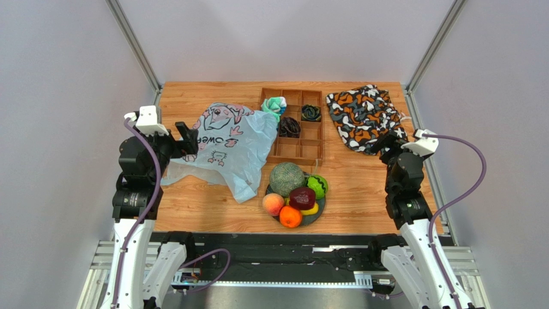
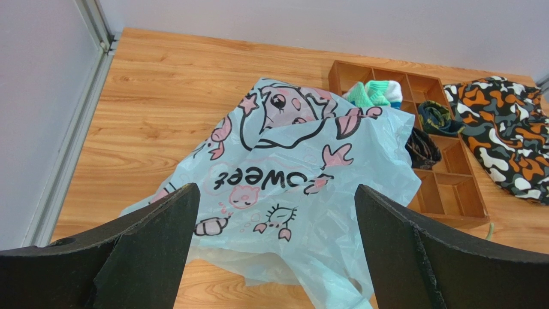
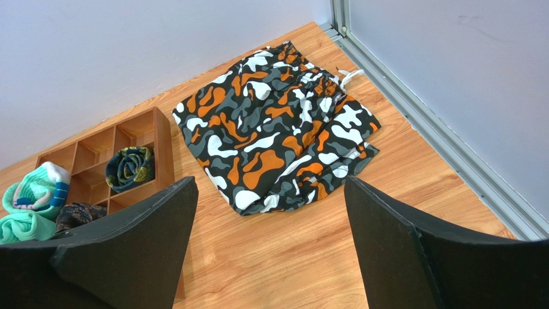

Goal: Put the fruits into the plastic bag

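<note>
The pale blue plastic bag (image 1: 222,145) lies crumpled and flat on the table's left half; it also shows in the left wrist view (image 2: 290,180). The fruits sit on a dark plate (image 1: 320,214): the melon (image 1: 287,178), peach (image 1: 273,204), orange (image 1: 290,217), dark red fruit (image 1: 301,197), green bumpy fruit (image 1: 316,186) and yellow mango (image 1: 311,210). My left gripper (image 1: 188,140) (image 2: 276,193) is open and empty, high above the bag's left edge. My right gripper (image 1: 381,145) (image 3: 270,183) is open and empty, far right of the fruits.
A wooden compartment tray (image 1: 303,145) with rolled cloth bundles stands behind the fruits, touching the bag's right edge. The orange, black and white cloth (image 1: 362,116) (image 3: 277,129) lies at the back right. Metal rails run along both table sides.
</note>
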Tool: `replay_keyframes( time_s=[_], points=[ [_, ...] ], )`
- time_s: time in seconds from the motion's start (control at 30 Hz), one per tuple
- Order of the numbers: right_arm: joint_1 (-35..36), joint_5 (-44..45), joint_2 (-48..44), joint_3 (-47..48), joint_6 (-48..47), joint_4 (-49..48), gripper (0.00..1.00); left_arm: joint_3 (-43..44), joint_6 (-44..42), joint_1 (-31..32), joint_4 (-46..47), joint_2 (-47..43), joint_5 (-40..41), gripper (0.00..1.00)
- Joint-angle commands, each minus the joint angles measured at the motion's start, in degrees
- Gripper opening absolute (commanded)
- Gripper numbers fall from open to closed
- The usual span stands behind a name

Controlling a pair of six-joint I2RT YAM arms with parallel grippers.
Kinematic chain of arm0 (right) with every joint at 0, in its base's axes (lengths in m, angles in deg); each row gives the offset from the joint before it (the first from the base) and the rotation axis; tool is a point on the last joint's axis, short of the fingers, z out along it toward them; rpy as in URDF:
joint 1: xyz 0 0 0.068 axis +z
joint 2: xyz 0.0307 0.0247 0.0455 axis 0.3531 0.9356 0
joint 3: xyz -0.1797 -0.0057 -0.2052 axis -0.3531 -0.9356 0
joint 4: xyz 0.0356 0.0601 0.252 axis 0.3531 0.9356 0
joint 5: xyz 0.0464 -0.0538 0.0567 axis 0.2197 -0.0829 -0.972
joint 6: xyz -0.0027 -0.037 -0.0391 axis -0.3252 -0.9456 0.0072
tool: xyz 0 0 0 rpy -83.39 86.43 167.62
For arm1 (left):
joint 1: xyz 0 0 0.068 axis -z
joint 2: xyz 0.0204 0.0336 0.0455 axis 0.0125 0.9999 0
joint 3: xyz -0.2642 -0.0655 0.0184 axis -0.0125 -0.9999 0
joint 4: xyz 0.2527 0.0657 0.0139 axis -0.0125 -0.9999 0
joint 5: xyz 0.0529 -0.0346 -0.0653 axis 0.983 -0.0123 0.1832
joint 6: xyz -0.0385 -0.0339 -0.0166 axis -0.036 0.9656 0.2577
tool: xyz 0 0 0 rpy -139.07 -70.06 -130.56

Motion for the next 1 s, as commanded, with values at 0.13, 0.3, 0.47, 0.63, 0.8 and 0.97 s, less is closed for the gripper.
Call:
replay_keyframes(
  time_s=[0.13,0.3,0.47,0.63,0.8,0.97],
  points=[
    [-0.06,2.02,-0.06,1.09,1.17,-3.05,0.88,0.2,0.46,-0.22,3.17,0.27,-3.89,0.99],
    [-0.14,1.93,-0.32,1.43,1.35,-2.7,0.87,-1.21,-0.6,-0.22,4.49,-0.18,-7.76,0.99],
    [-0.06,0.27,-0.32,1.87,1.09,-2.26,0.86,-1.3,2.12,-1.18,3.87,2.9,-7.58,0.99],
    [-0.06,-0.7,-0.06,3.46,0.82,-0.15,0.85,-7.51,12.91,-11.02,6.94,3.25,-13.2,0.99],
    [-0.06,-3.34,0.73,3.46,1.26,-0.85,0.85,-17.8,28.36,-16.2,18.08,4.92,-16.98,0.99],
    [-0.06,-5.62,1.87,3.99,1.96,0.29,0.85,-26.43,33.67,-20.7,22.85,4.49,-13.68,0.97]
  ],
)
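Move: The plastic bag lies spread flat below the left hand, its middle about 13 cm ahead, 5 cm to the right and some 31 cm down. The sock tray stands about 19 cm ahead and 30 cm to the right; the plate of fruits is about 8 cm back and 31 cm to the right, both also on the table. From the right hand the bag's middle is about 45 cm to the left, 8 cm ahead and 23 cm below. Down towards the plastic bag's near left part comes the left hand: after easing a couple of centimetres right at nearly the same height, it sinks ever faster by about 15 cm, swinging back about 5 cm left and slightly forward. The wrist rolls its left side down some 30 degrees while the fingers tip downward, still wide open and short of the bag. ##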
